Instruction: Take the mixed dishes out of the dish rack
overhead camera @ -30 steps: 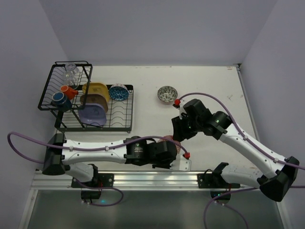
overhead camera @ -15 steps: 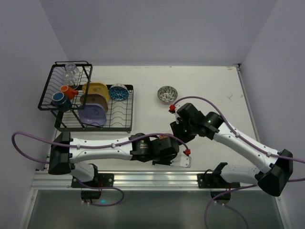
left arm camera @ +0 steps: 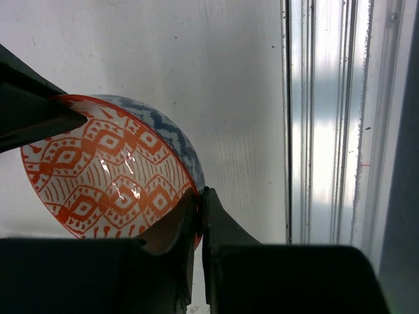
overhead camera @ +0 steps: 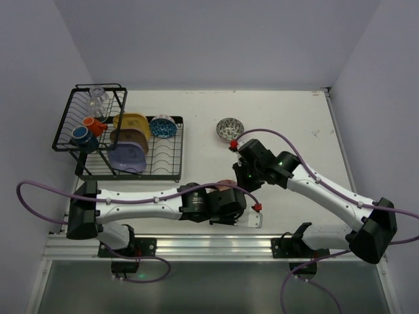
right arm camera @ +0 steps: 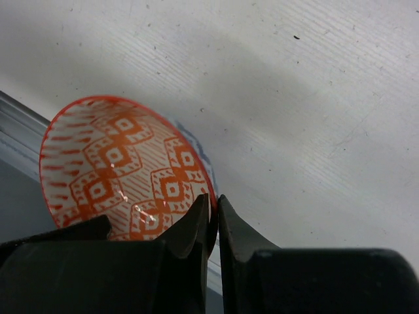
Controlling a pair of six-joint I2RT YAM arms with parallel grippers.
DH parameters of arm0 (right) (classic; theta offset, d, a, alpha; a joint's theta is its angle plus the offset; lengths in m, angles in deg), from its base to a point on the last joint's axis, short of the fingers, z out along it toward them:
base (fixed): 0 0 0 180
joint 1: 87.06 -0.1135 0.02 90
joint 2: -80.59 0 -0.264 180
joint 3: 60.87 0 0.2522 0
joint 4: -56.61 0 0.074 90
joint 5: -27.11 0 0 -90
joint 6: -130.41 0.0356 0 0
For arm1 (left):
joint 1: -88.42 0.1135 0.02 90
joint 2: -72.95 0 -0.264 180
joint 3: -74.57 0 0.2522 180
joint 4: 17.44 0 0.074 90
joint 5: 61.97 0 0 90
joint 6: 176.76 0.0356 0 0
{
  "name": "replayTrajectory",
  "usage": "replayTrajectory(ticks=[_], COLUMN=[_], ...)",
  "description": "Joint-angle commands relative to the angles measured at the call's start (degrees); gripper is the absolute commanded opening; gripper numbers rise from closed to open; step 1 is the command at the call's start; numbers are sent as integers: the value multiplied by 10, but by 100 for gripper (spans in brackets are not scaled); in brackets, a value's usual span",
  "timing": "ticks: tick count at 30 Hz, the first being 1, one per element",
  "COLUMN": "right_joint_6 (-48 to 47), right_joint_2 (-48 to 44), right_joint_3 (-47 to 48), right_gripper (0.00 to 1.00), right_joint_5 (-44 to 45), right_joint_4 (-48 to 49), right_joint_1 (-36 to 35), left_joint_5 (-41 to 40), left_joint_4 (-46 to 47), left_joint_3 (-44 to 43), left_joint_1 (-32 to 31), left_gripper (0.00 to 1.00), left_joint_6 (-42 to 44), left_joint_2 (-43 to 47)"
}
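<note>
A reddish patterned bowl (left arm camera: 111, 170) (right arm camera: 118, 163) hangs tilted just above the table's near edge, and little of it (overhead camera: 226, 188) shows between the two grippers in the top view. My left gripper (left arm camera: 200, 196) (overhead camera: 230, 198) is starting to open at its rim. My right gripper (right arm camera: 213, 204) (overhead camera: 241, 182) is shut on the rim at the opposite side. The dish rack (overhead camera: 167, 171) stands at the far left, holding a yellow plate (overhead camera: 134, 122), a tan plate (overhead camera: 131, 137), a lavender plate (overhead camera: 126, 157), a blue-white bowl (overhead camera: 163, 126), an orange mug (overhead camera: 95, 125), a dark mug (overhead camera: 82, 135) and a clear glass (overhead camera: 98, 99).
A speckled bowl (overhead camera: 230, 129) sits on the white table behind the right gripper. The metal rail (overhead camera: 216, 245) along the table's near edge runs close under the held bowl. Walls close in the table at left, right and back.
My right gripper has swung left and down to the reddish bowl and shut on its rim. The left gripper shifted slightly with the bowl, then started to open.
</note>
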State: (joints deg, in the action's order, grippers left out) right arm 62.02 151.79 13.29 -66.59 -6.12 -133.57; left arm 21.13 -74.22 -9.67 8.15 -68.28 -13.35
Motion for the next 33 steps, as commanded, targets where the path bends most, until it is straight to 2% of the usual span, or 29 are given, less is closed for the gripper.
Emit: replayTrajectory(ticks=[1,2,4,6,7,10,11,14,15,18,21,24,25,27,29,33], right_joint_6=[5,7,14,19,20,25,27,21,19,10,16,31,38,48,63,85], right_joint_2=[-11,-12,-12,-7,-4,2,3,-2,-2,4,29,74,111,153,208,269], right_joint_3=[11,13,19,29,31,37,38,43,50,71,100,144,161,219,251,296], right_gripper=[0,0,0,0,0,0,0,0,0,0,0,0,0,0,0,0], right_joint_5=[1,5,16,28,30,36,36,31,20,21,13,14,17,19,12,25], right_joint_4=[12,14,20,24,26,33,34,48,53,66,99,149,157,165,175,225], right_joint_1=[-3,-2,0,4,8,33,43,97,134,200,246,265,265,266,266,266], left_joint_5=[-72,-106,-142,-175,-184,-225,-268,-353,-369,-383,-383,-429,-442,-439,-403,-411], left_joint_4=[31,48,63,75,77,87,99,79,59,-1,-14,3,30,74,119,127], left_joint_3=[6,10,24,33,35,45,52,47,40,35,54,75,87,105,124,126], left_joint_1=[4,5,4,5,5,6,6,6,6,13,24,49,79,114,169,206], left_gripper=[23,30,51,66,99,100,100,100,100,100,100,100,100,100,100,100], left_joint_6=[7,3,-9,-20,-26,-59,-74,-162,-226,-314,-355,-382,-386,-392,-389,-377], left_joint_2=[11,17,24,32,34,46,53,56,54,63,92,140,171,207,254,289])
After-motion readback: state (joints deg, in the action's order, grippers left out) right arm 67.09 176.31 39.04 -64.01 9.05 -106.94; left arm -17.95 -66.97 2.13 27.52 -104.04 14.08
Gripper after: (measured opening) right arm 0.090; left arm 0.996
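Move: Both grippers hold the rim of the red-patterned bowl. The leaf-patterned bowl on the table lies about 28 cm straight ahead of the right hand and some 9 cm lower; from the left hand it is about 36 cm ahead and 6 cm to the right. The left hand's next dish, the blue bowl in the rack, is some 38 cm ahead of it, 24 cm to its left and 6 cm lower. The yellow plate stands about 14 cm to the left of that bowl. Keep the right fingers shut on the red-patterned bowl's rim and open the left ones wide to let go. Carry the bowl forward about 25 cm with the right hand, rising slightly and swinging some 30 degrees clockwise, to above the leaf-patterned bowl. Draw the empty left gripper away leftward, forward and up towards the blue bowl, turning it counter-clockwise. ##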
